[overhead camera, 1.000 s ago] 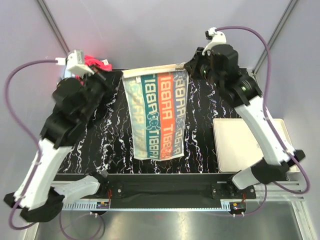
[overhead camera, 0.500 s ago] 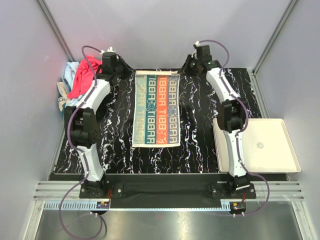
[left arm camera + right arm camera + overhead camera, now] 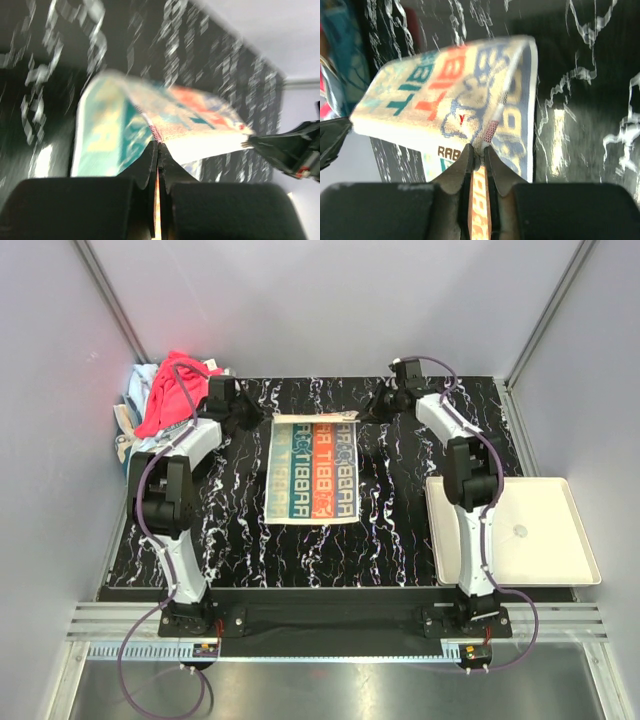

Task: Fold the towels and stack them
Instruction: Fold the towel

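Note:
The cream towel with coloured block letters point(image 3: 313, 472) lies on the black marbled table point(image 3: 400, 510), its far edge lifted. My left gripper point(image 3: 264, 421) is shut on that edge's left corner, and my right gripper point(image 3: 366, 416) is shut on its right corner. In the left wrist view the towel point(image 3: 112, 127) runs out from the shut gripper point(image 3: 158, 144), and its cloth shows between the jaws. The right wrist view shows the gripper point(image 3: 478, 151) pinching a bunched corner of the towel point(image 3: 450, 90). A pink-red towel point(image 3: 170, 398) lies heaped on a light blue one point(image 3: 139, 382) at the back left.
A flat cream tray point(image 3: 545, 540) sits at the table's right edge beside the right arm. The heap of towels hangs off the table's back left corner by the wall. The other arm's gripper point(image 3: 292, 150) shows at the right of the left wrist view.
Both arms have dropped from high above the table and laid the towel down. Its far edge has since been drawn toward the near side, so the towel looks shorter.

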Robot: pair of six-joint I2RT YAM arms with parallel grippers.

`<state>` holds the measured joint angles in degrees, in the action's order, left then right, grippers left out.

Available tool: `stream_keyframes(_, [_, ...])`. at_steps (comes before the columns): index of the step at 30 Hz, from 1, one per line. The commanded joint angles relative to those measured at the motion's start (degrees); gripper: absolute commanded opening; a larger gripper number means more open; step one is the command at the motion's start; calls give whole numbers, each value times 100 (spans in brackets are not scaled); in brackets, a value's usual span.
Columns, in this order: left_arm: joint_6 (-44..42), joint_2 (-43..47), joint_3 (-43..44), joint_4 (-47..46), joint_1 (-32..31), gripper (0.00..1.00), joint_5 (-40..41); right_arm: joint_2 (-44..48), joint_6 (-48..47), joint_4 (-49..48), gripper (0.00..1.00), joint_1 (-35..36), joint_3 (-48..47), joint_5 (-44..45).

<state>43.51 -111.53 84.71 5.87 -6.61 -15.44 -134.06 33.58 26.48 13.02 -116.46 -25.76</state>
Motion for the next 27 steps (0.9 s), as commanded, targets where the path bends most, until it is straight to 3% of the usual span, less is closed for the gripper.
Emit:
stream_keyframes(1, [35,649,-515,-209,46,0,67,871,78,-485,0,25,902,27])
stream_keyframes(12, [299,1695,-2316,-244,-59,0,243,1927,34,-750,0,447,2891,457])
stream_keyframes(27, [413,3031,-3610,11,-420,0,533,3219,228,-934,0,1001,4597,932])
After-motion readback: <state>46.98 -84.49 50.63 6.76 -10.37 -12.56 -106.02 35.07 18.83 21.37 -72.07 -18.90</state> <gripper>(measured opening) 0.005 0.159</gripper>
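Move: From the left hand, the flat towel's near left corner lies about 33 cm back, 2 cm left and 8 cm below; the clothes pile is some 30 cm to this hand's left and 2 cm farther out. From the right hand, the near right corner is about 33 cm back, 1 cm right and 8 cm below. The flat half's middle lies about 17 cm back from both hands, 14 cm inward of each. Back towards the bases, both hands together draw the towel's held edge over its flat half, some 16 cm, towards the near edge. They sink about 4 cm, mostly early on, then travel nearly level, fingertips tipping down some 10 degrees. Both grippers keep their pinch on the corners, holding the edge taut between them. ##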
